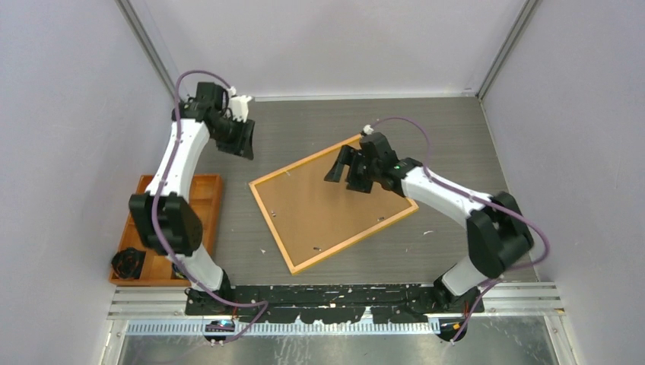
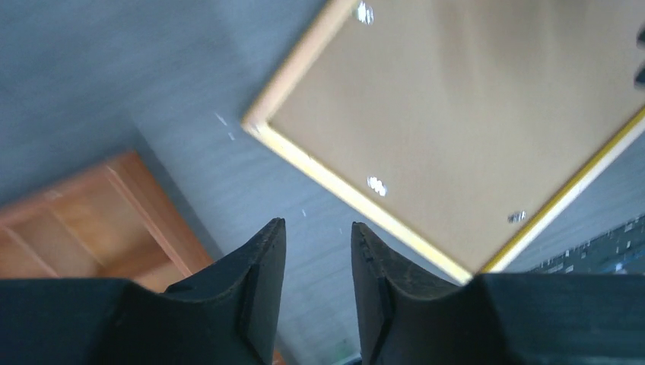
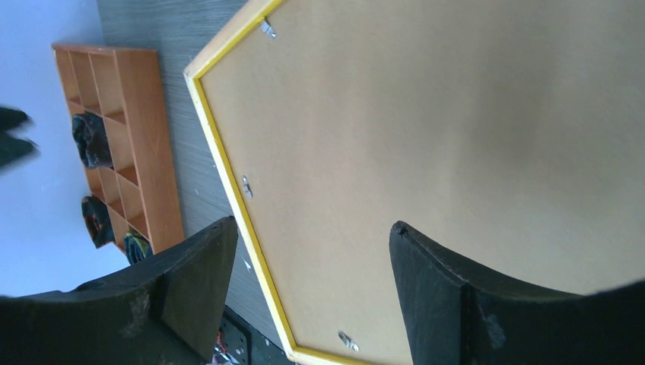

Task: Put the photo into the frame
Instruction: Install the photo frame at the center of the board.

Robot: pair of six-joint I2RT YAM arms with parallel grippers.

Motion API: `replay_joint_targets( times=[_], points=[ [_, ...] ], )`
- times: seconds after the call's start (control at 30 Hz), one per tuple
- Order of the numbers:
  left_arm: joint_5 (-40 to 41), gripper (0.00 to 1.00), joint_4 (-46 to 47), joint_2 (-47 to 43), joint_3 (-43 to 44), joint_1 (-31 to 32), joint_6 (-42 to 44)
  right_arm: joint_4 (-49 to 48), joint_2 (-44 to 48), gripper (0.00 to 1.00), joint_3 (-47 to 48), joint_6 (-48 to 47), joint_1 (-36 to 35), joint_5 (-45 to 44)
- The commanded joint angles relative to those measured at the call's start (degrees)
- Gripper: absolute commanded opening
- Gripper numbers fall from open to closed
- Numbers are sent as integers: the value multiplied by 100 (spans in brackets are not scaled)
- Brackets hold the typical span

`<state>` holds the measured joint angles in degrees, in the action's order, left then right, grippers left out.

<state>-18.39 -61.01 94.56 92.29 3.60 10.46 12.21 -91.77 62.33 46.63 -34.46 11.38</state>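
The frame lies face down in the middle of the table, brown backing board up, with a thin yellow and wood edge and small metal clips. It also shows in the left wrist view and the right wrist view. The photo is not in view. My left gripper is open and empty, held above the table beyond the frame's far left corner; its jaws stand a little apart. My right gripper is open wide and empty above the frame's far right part.
An orange compartment tray stands at the left of the table, with dark items in its near compartments; it shows in the left wrist view and the right wrist view. Grey walls enclose the table on three sides.
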Motion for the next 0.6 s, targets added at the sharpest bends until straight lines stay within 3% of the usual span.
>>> replay_joint_targets(
  times=[0.0, 0.1, 0.23, 0.37, 0.57],
  points=[
    [-121, 36, 475, -99, -1297, -81, -323, -813, -722, 74, 645, 25, -120, 708],
    [-656, 30, 687, 29, -1655, -155, -663, -1153, -1252, 69, 980, 222, -333, 966],
    [-1028, 14, 1083, 338, -1943, -219, -1144, -1355, -1797, 61, 1377, 344, -660, 1097],
    [-1206, 11, 1227, 677, -2110, -286, -1263, -1551, -2193, 52, 1588, 486, -883, 1194],
    [-1114, 9, 1269, 916, -2190, -337, -1241, -1675, -2696, 51, 1866, 577, -1113, 1280]
  ],
)
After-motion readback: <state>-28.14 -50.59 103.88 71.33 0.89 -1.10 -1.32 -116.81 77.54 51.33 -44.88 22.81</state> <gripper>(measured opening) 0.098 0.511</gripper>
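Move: The far end of the frame's left rail lies about 4 cm back of the left hand, 2 cm to its right and 17 cm below; the frame's left corner is some 4 cm ahead and 2 cm left. From the right hand that rail end is roughly 21 cm left, 2 cm ahead and 11 cm down, with the board's centre about 3 cm ahead and 2 cm left of the hand, and the rail's metal clip about 18 cm left and 1 cm back. Down to the left rail, just nearer than the corner, comes the left hand: about 13 cm lower and 5 cm back, its fingers closing nearly shut and tilting some 25 degrees; contact can't be made out. The right hand sweeps about 14 cm left across the board towards the same rail, sinking about 5 cm, turning counter-clockwise some 15 degrees and narrowing its wide-open fingers to half. ##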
